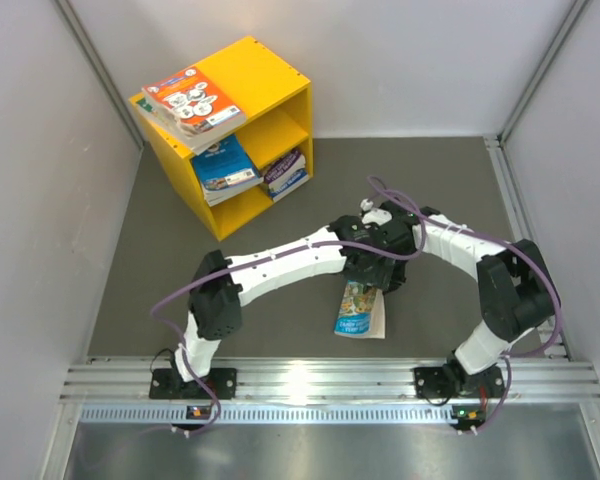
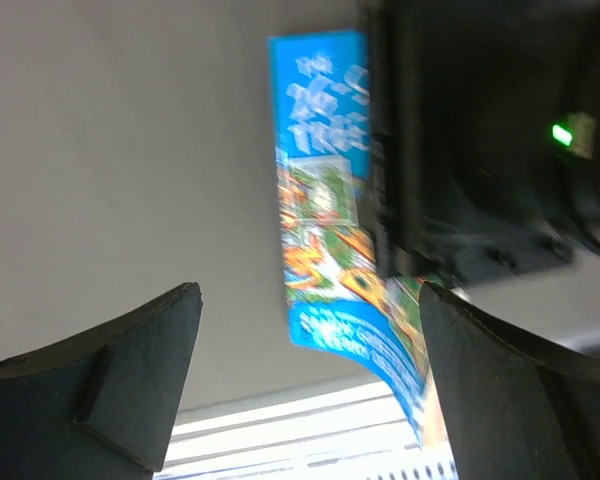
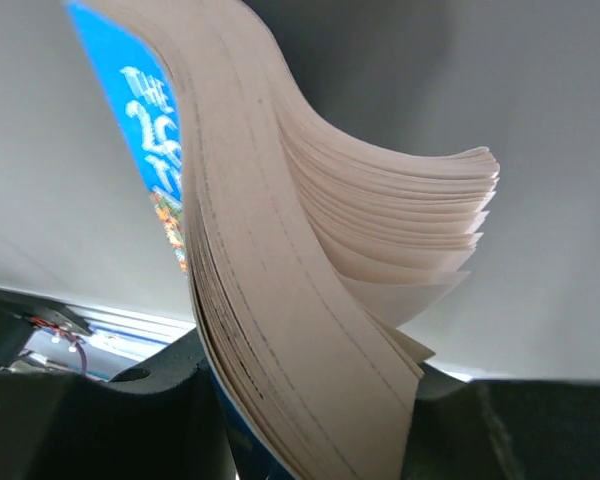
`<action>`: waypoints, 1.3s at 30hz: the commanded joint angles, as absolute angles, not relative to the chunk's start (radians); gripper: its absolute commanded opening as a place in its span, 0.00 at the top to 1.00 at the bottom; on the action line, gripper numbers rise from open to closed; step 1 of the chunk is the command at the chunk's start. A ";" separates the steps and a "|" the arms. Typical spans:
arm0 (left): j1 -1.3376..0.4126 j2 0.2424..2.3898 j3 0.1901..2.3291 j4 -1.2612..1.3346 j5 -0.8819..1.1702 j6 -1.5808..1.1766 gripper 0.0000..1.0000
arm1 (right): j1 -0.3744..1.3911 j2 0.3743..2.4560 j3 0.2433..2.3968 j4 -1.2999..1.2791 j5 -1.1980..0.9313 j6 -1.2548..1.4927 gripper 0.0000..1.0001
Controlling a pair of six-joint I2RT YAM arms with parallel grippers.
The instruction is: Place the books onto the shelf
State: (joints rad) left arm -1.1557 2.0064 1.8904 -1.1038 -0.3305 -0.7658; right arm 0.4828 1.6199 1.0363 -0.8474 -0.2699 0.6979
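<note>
My right gripper is shut on a blue cartoon-covered book by its edge; the cream pages fan out and bend above the jaws. From above, this book hangs over the grey mat below both wrists, near the front rail. My left gripper stands open just beside it, with the book's cover ahead of the fingers and touching neither. The yellow shelf sits at the back left. One stack of books lies on its top, and a blue book and a dark one lie inside it.
The right arm's dark wrist crowds the left gripper's right side. Grey walls close in the mat on three sides, and a ribbed metal rail runs along the front. A purple cable loops over the right arm.
</note>
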 commanded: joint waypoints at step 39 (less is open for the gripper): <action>-1.405 2.138 1.950 -1.093 -0.549 -0.699 0.08 | 0.359 1.664 1.235 -0.966 -0.483 0.597 1.00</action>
State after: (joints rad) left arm -1.4197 2.1128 1.8984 -1.0229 -0.5114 -0.7208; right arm 0.3672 1.7214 1.1934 -0.9352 -0.4202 0.5858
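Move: Just below the open left hand, roughly 8 cm down, the blue treehouse book has its middle about 2 cm back and 2 cm to the left. The right hand already holds this book by its page-edge side, so its middle lies about 3 cm left, 2 cm back and 2 cm below that hand. The yellow shelf stands far off, some 32 cm left and 28 cm ahead of the left hand. Drawing back from above the right gripper after a brief hover, the open left hand travels about 10 cm back, then eases a little forward, shifts some 5 cm right with a small rise, and sinks towards the book's free near end, turning clockwise about 15 degrees. The right hand keeps its pinch on the page-edge side and carries the book about 3 cm forward and slightly up. ##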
